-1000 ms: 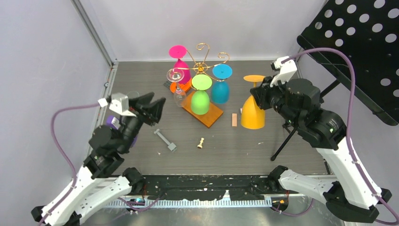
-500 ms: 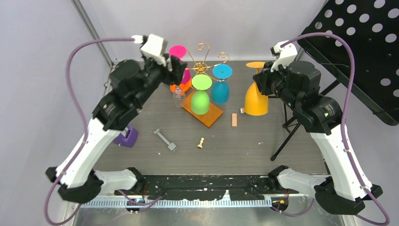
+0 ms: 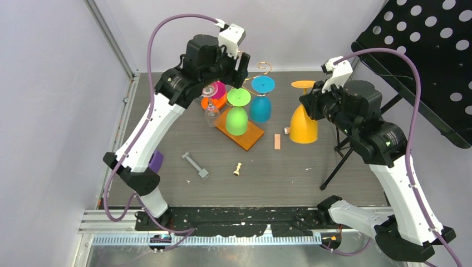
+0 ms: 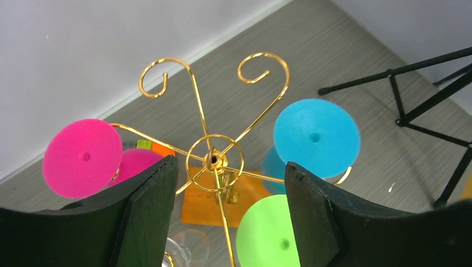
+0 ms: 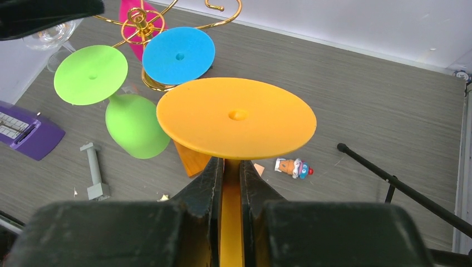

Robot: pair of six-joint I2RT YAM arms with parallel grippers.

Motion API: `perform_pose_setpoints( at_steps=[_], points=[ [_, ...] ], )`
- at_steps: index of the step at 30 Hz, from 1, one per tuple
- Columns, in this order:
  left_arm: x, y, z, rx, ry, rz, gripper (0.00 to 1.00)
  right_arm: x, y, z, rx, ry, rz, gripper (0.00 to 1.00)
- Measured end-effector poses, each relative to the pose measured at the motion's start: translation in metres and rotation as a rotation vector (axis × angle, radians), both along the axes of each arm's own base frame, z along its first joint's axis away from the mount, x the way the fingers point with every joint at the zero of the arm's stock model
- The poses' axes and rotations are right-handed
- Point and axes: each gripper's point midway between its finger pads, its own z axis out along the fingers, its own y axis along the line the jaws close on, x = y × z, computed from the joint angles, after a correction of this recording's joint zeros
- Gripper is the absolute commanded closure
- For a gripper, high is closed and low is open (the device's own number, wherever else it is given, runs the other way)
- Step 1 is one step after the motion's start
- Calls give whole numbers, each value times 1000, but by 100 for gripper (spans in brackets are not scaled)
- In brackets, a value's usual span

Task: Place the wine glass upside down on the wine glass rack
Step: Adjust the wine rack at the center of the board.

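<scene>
An orange wine glass [image 3: 303,127] hangs upside down to the right of the wine glass rack, its foot [image 5: 236,117] uppermost. My right gripper [image 5: 232,167] is shut on its stem. The rack has gold wire arms around a hub [image 4: 214,159] and an orange-brown wooden base [image 3: 249,136]. Pink [image 3: 218,89], green [image 3: 237,115], blue [image 3: 261,103] and clear [image 3: 211,105] glasses hang on it upside down. My left gripper [image 4: 229,164] is open directly above the hub with nothing between its fingers. In the top view the left gripper [image 3: 238,68] hides most of the rack's top.
A black music stand [image 3: 423,50] fills the right side, one tripod leg [image 3: 338,164] reaching onto the table. Loose on the table are a purple metronome [image 3: 156,161], a grey bolt [image 3: 195,165], a pale chess pawn [image 3: 237,168], a wooden block [image 3: 277,141] and a small toy figure [image 5: 293,167].
My left arm swung up from low on the left to a spot above the rack, its jaws spreading wider. The right arm shifted only slightly with the orange glass.
</scene>
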Motion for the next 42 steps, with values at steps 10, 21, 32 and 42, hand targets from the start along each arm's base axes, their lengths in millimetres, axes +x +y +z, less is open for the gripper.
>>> perform_pose_setpoints(
  at_steps=[10, 21, 32, 42],
  points=[
    [24, 7, -45, 58, 117, 41, 36, -2, 1, -9, -1, 17, 9, 94],
    [31, 1, -62, 78, 148, 37, 46, -3, 1, -14, -1, 27, 9, 95],
    [39, 0, -59, 51, 137, 25, 51, -5, 1, -15, 9, 31, 15, 95],
    [45, -3, -73, 58, 160, 14, 57, -6, 1, -15, 13, 34, 14, 95]
  ],
)
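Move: Beyond and below the left hand, the wine glass rack's top ring lies about 7 cm ahead, level sideways and some 9 cm down. From this hand the green glass hangs nearly underneath, 1 cm to the right and 14 cm lower; the blue glass is 4 cm ahead and 9 cm right, the pink one 14 cm ahead and 9 cm left, both similarly low. From the right hand, the ring is roughly 10 cm ahead, 23 cm left and slightly lower. Sinking about 7 cm while easing some 4 to 5 cm forward, the left hand comes down towards the rack's top ring, quickly at first and then slowly, tipping its fingers down by about 10 degrees. Its fingers narrow from wide to about half open, one on either side of the ring in its own view; contact can't be made out. The right hand keeps the yellow glass pinched upside down by the stem. ##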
